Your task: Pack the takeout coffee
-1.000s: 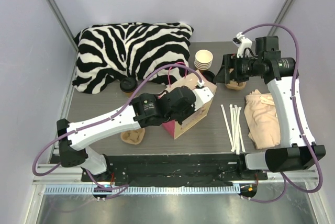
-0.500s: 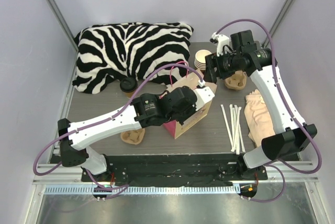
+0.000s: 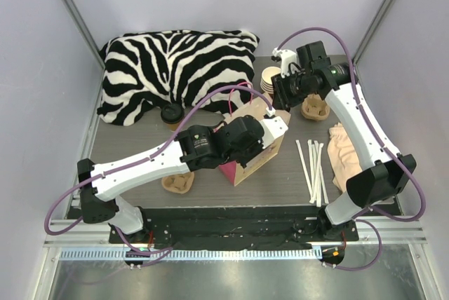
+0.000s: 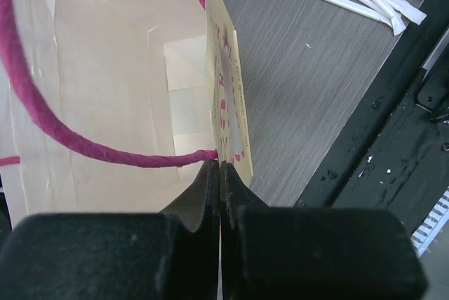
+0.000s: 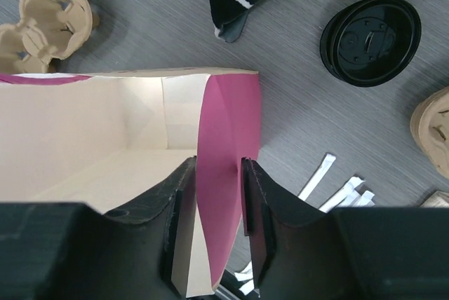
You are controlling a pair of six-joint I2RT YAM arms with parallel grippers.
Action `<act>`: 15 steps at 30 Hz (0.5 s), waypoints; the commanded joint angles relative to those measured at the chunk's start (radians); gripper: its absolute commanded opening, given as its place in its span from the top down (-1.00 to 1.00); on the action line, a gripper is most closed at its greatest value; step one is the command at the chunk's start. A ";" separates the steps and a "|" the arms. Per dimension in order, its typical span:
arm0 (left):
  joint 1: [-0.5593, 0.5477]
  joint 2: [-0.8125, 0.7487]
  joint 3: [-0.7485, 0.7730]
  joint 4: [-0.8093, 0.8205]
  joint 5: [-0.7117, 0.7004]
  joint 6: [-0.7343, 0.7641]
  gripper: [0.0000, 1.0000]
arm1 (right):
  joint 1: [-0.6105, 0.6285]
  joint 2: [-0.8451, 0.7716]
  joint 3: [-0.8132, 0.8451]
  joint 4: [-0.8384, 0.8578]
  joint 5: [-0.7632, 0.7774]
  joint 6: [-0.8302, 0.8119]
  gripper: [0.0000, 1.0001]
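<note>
The takeout coffee (image 3: 170, 113) shows as a round black lid by the zebra pillow's near edge, with no gripper near it. A paper bag (image 3: 256, 154) with pink sides and rope handles stands open mid-table. My left gripper (image 3: 269, 116) is shut on its rim beside the root of the handle; in the left wrist view the fingertips (image 4: 219, 168) pinch the bag's edge (image 4: 226, 104). My right gripper (image 3: 279, 100) hangs over the bag's far end. It (image 5: 217, 162) straddles the pink side wall (image 5: 228, 132), one finger inside the bag and one outside, with the jaws still apart.
A zebra pillow (image 3: 175, 69) fills the back left. A stack of lidless cups (image 3: 271, 80) and a loose black lid (image 5: 370, 41) lie behind the bag. Cup carriers (image 3: 177, 182) (image 3: 316, 109), white straws (image 3: 313, 170) and a beige cloth (image 3: 347, 156) lie around it.
My right arm has swung left from above the right-hand carrier to the bag's far end, and its jaws have narrowed around the pink wall. The left arm and the bag have stayed still.
</note>
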State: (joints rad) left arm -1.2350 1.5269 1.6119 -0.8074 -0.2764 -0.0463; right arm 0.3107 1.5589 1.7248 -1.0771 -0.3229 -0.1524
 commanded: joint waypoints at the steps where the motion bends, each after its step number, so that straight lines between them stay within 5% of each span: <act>1: -0.001 -0.013 -0.003 0.020 0.016 -0.023 1.00 | 0.016 -0.003 0.025 0.022 0.016 -0.022 0.45; 6: 0.002 -0.031 -0.001 0.025 0.026 -0.024 0.88 | 0.025 -0.003 0.021 0.010 0.022 -0.045 0.98; 9: 0.043 -0.098 0.020 0.010 0.118 -0.018 0.49 | 0.025 -0.011 0.024 -0.010 -0.002 -0.078 0.98; 13: 0.159 -0.201 0.051 -0.024 0.308 -0.015 -0.31 | 0.025 -0.028 0.013 -0.021 -0.034 -0.122 0.98; 15: 0.260 -0.241 0.080 -0.030 0.393 -0.021 -0.43 | 0.025 -0.040 -0.001 -0.018 -0.056 -0.145 0.98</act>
State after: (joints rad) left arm -1.1271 1.4315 1.6138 -0.8295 -0.0879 -0.0505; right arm 0.3302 1.5658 1.7248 -1.0847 -0.3313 -0.2337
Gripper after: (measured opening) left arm 0.650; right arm 0.032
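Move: The left hand still pinches the near rim of the paper bag; the bag's middle is about 7 cm ahead of it and 12 cm below. From there the cup carrier lies some 26 cm left, and the lidded cup roughly 29 cm left and 19 cm ahead. The right hand straddles the bag's pink side panel, the bag's middle about 8 cm back and 11 cm left; the black lids lie some 12 cm ahead and 4 cm right of that hand. The right fingers close on the upper edge of the pink side panel and pinch it, the hand nearly still apart from a slight counter-clockwise turn. After a brief wait the left fingers open well apart and come free of the near rim, the hand then lifting about 3 cm and drawing some 2 cm left, away from the rim. ##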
